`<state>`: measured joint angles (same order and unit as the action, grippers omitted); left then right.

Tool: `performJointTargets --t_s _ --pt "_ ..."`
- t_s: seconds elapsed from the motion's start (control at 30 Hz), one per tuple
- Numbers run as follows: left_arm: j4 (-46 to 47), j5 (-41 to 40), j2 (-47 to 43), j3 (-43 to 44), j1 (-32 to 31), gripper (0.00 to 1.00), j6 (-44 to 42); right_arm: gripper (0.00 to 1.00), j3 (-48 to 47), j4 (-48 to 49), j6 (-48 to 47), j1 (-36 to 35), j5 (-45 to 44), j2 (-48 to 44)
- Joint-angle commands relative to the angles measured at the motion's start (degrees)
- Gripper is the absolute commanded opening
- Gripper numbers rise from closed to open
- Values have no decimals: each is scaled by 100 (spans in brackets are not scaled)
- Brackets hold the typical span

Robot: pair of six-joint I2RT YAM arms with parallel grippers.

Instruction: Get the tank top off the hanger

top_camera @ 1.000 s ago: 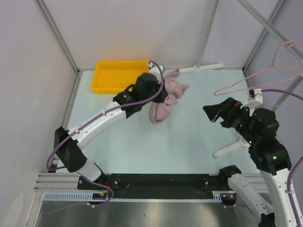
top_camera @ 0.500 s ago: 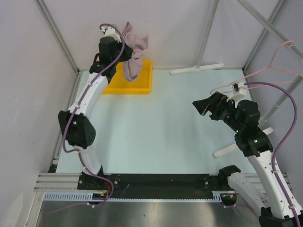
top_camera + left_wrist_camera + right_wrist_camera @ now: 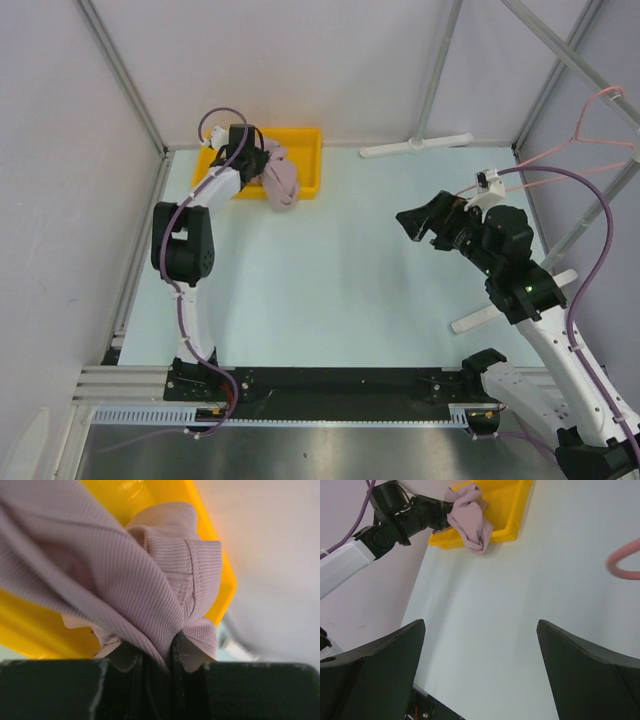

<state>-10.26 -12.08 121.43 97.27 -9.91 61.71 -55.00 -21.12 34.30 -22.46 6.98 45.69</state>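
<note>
The pink-mauve tank top (image 3: 281,182) hangs bunched from my left gripper (image 3: 257,166), which is shut on it over the middle of the yellow bin. Close up, the ribbed tank top (image 3: 150,570) is pinched between the black jaws of the left gripper (image 3: 157,650). The right wrist view shows the tank top (image 3: 470,517) drooping over the bin's front wall. The light-pink hanger (image 3: 606,92) hangs bare on the rack at the far right, and a piece of the hanger (image 3: 625,562) shows at that view's edge. My right gripper (image 3: 415,222) (image 3: 480,645) is open and empty over the table.
The yellow bin (image 3: 305,150) (image 3: 30,630) (image 3: 512,510) sits at the back left by the wall. White rack feet lie at the back (image 3: 415,147) and near the right arm (image 3: 510,300). Grey rack poles cross the upper right corner.
The left arm carried the tank top from mid-table up over the back left, then lowered it to the yellow bin. The right arm drifted left, still open.
</note>
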Motion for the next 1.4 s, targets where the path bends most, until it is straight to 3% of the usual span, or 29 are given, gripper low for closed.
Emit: performJointTargets --t_s 0.0,0.2,0.3,0.33,0.37,0.43,0.47,0.57,0.83,0.97,1.07,1.1,1.2,1.37 --pt "534 -647 407 484 -64 0 1772 100 -54 240 -12 -241 -320 1" --pt "491 -945 1416 1581 -116 0 2854 100 -107 188 -20 -452 -435 71" --pt "368 -920 1891 2344 -37 4 2453 100 -125 109 -47 -488 -435 72" --pt "-7 -902 1937 2540 15 11 2277 100 -125 100 -64 -522 -417 71" --pt "-80 -910 1920 2629 33 33 1875 100 -125 21 -99 -531 -443 71" --pt "76 -1016 1527 2306 24 56 1416 100 -99 -49 -117 -540 -461 115" --pt "103 -1042 1324 2122 24 79 1100 100 -107 -137 -160 -549 -435 133" --pt "217 -797 560 1270 68 99 756 100 -221 -417 -231 -540 -295 308" --pt "138 466 -1523 -1015 -10 99 -202 100 -424 -981 -495 -558 -163 432" --pt "139 541 -3216 -2079 -510 100 -782 100 -397 -981 -398 -567 -48 362" --pt "208 -231 -4352 -3141 -1563 99 -1423 100 -222 -841 -171 -575 22 318" --pt "339 -390 -5078 -3762 -2193 99 -1547 100 -169 -797 -109 -575 57 309" --pt "996 -358 -6231 -4975 -3266 99 -1750 100 226 -534 163 -619 259 265" --pt "1000 -602 -7202 -5912 -4886 96 -2110 100 1235 582 682 -734 611 37"
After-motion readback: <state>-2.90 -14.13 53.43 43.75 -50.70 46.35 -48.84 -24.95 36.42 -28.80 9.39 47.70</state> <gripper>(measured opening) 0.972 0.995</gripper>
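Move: My left hand holds the bunched tank top just over the yellow tray. The tray's middle lies about 5 cm ahead, 1 cm to the left and roughly 10 cm below that hand; the loose cloth hangs some 4 cm to its right and 4 cm down, level with it fore and aft, over the tray's near edge. From my empty right hand the tray is about 38 cm ahead, 42 cm left and 28 cm lower. I carry the tank top some 8 cm farther forward and about 5 cm down into the tray with my left hand, then open its fingers wide and let go. I draw that hand up and far back towards my base, swinging right and turning about 60 degrees clockwise. My open right hand sinks about 7 cm, easing left and back, fingers tipping slightly down. ##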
